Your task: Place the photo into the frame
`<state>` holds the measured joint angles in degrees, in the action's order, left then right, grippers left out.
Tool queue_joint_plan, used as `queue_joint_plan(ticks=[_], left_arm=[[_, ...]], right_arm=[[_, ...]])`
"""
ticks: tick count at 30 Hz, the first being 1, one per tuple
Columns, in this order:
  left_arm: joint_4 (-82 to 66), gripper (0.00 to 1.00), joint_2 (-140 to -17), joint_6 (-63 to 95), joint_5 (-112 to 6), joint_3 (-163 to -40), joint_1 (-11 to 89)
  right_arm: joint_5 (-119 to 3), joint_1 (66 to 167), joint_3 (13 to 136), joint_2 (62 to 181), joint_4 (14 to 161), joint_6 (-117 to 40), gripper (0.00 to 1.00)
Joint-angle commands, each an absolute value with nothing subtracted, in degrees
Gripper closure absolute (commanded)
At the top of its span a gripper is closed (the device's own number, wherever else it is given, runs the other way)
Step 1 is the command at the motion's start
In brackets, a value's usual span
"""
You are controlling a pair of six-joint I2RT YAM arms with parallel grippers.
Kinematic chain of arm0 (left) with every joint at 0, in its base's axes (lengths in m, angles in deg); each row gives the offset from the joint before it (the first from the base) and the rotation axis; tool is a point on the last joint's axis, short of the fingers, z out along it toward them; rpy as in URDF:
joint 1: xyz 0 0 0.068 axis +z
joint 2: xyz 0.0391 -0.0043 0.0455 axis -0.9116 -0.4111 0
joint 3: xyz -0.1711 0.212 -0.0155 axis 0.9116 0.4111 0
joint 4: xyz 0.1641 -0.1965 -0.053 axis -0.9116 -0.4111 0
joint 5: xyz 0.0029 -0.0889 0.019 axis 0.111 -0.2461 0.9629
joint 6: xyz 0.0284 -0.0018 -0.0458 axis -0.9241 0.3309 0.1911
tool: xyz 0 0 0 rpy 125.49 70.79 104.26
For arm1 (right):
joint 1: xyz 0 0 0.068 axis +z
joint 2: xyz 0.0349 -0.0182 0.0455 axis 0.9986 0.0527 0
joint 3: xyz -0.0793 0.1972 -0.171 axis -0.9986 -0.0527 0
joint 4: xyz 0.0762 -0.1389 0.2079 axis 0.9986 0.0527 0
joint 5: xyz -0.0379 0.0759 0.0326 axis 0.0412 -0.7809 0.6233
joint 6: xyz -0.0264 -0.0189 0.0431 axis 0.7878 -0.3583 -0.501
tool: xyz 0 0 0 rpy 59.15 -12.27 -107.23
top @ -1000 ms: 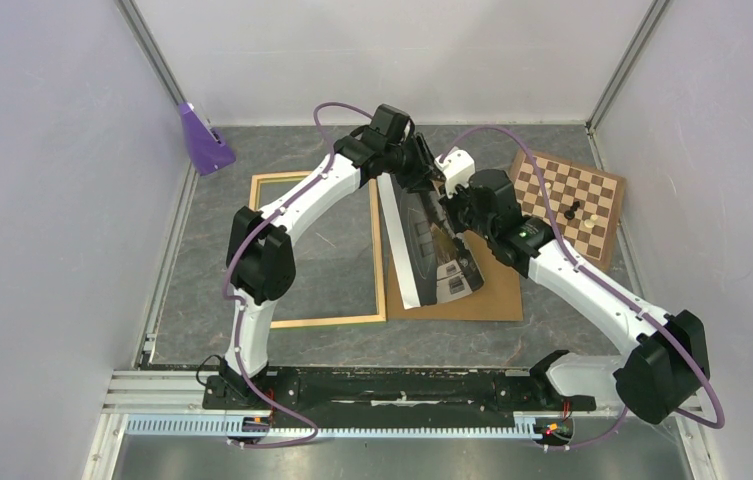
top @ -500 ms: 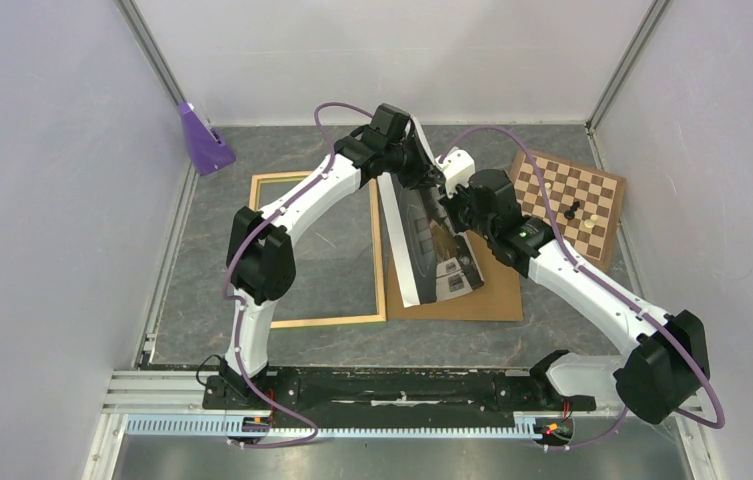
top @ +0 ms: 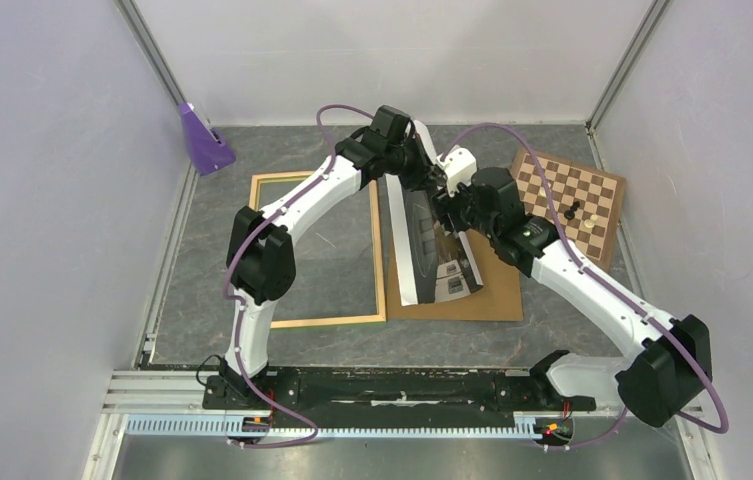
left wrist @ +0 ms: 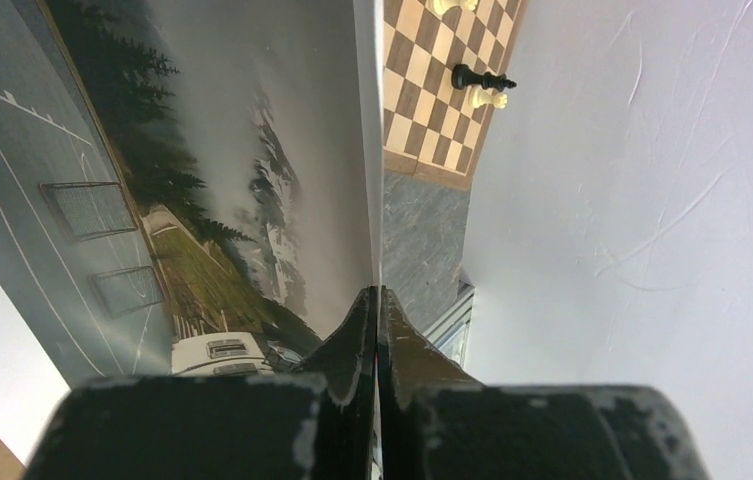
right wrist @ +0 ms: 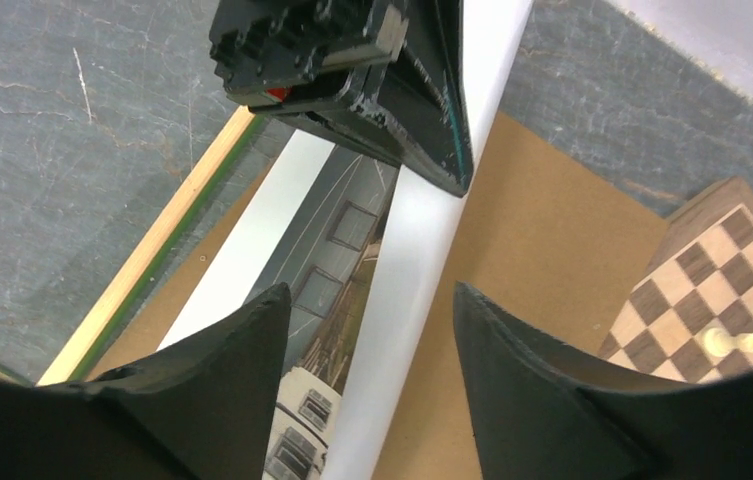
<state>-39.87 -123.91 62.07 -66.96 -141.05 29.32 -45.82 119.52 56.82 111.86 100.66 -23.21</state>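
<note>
The photo [top: 434, 255] leans over the brown hardboard panel, its far end raised and its near end resting down. My left gripper [top: 424, 176] is shut on the photo's right white edge; in the left wrist view the jaws pinch that edge [left wrist: 377, 296] and the dark print [left wrist: 212, 150] runs away from them. My right gripper [top: 450, 206] hangs open just beside the photo, and its fingertips straddle the white strip [right wrist: 370, 296] without touching it. The frame [top: 380, 262] lies flat to the left of the photo, pale wood up, with a green lip [right wrist: 152, 250].
A brown hardboard panel [top: 497, 296] lies under the photo. The chessboard [top: 582, 190] with three small pieces [left wrist: 479, 80] sits at the back right. A purple block [top: 202, 140] stands in the back left corner. Walls close in on three sides.
My left gripper has closed on the photo's right edge. My right gripper has let go of the photo and opened. The photo has tilted slightly steeper.
</note>
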Motion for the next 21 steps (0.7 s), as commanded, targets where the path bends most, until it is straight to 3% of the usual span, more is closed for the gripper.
queue_joint_plan(ticks=[1,11,21], left_arm=[[-36.87,0.98,-121.41,61.64,-69.28,-141.04,29.08],[-37.40,0.98,-114.84,54.72,-70.44,-139.00,29.23],[-42.13,0.98,-105.85,44.78,-73.81,-137.81,29.69]], right_arm=[[-46.48,119.94,62.11,108.31,100.64,-23.07,0.33],[-53.75,115.89,64.27,103.59,101.19,-25.15,0.18],[-53.67,111.01,66.31,100.41,102.02,-24.67,0.16]])
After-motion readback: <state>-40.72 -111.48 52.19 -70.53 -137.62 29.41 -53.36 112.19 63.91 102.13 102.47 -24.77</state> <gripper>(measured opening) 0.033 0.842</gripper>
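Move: Ahead and in from both arms, the left hand already pinches the photo's raised right margin, with the open frame's middle about 24 cm to its left, 10 cm back and 18 cm below. The brown backing board's middle is some 7 cm to that hand's right, 10 cm back and 19 cm down. From the right hand, already part-open at the photo's margin, the frame lies roughly 25 cm left and 4 cm back, the chessboard some 32 cm right and 5 cm forward, both about 19 cm below. Lifting away from the photo, the right hand opens wider and rises about 11 cm, then drifts to its right over the backing board. The left hand keeps its pinch on the photo's margin, barely moving until the right hand is on its way up, then draws the sheet up about 8 cm and back some 4 cm, its fingers tilting up a little. ##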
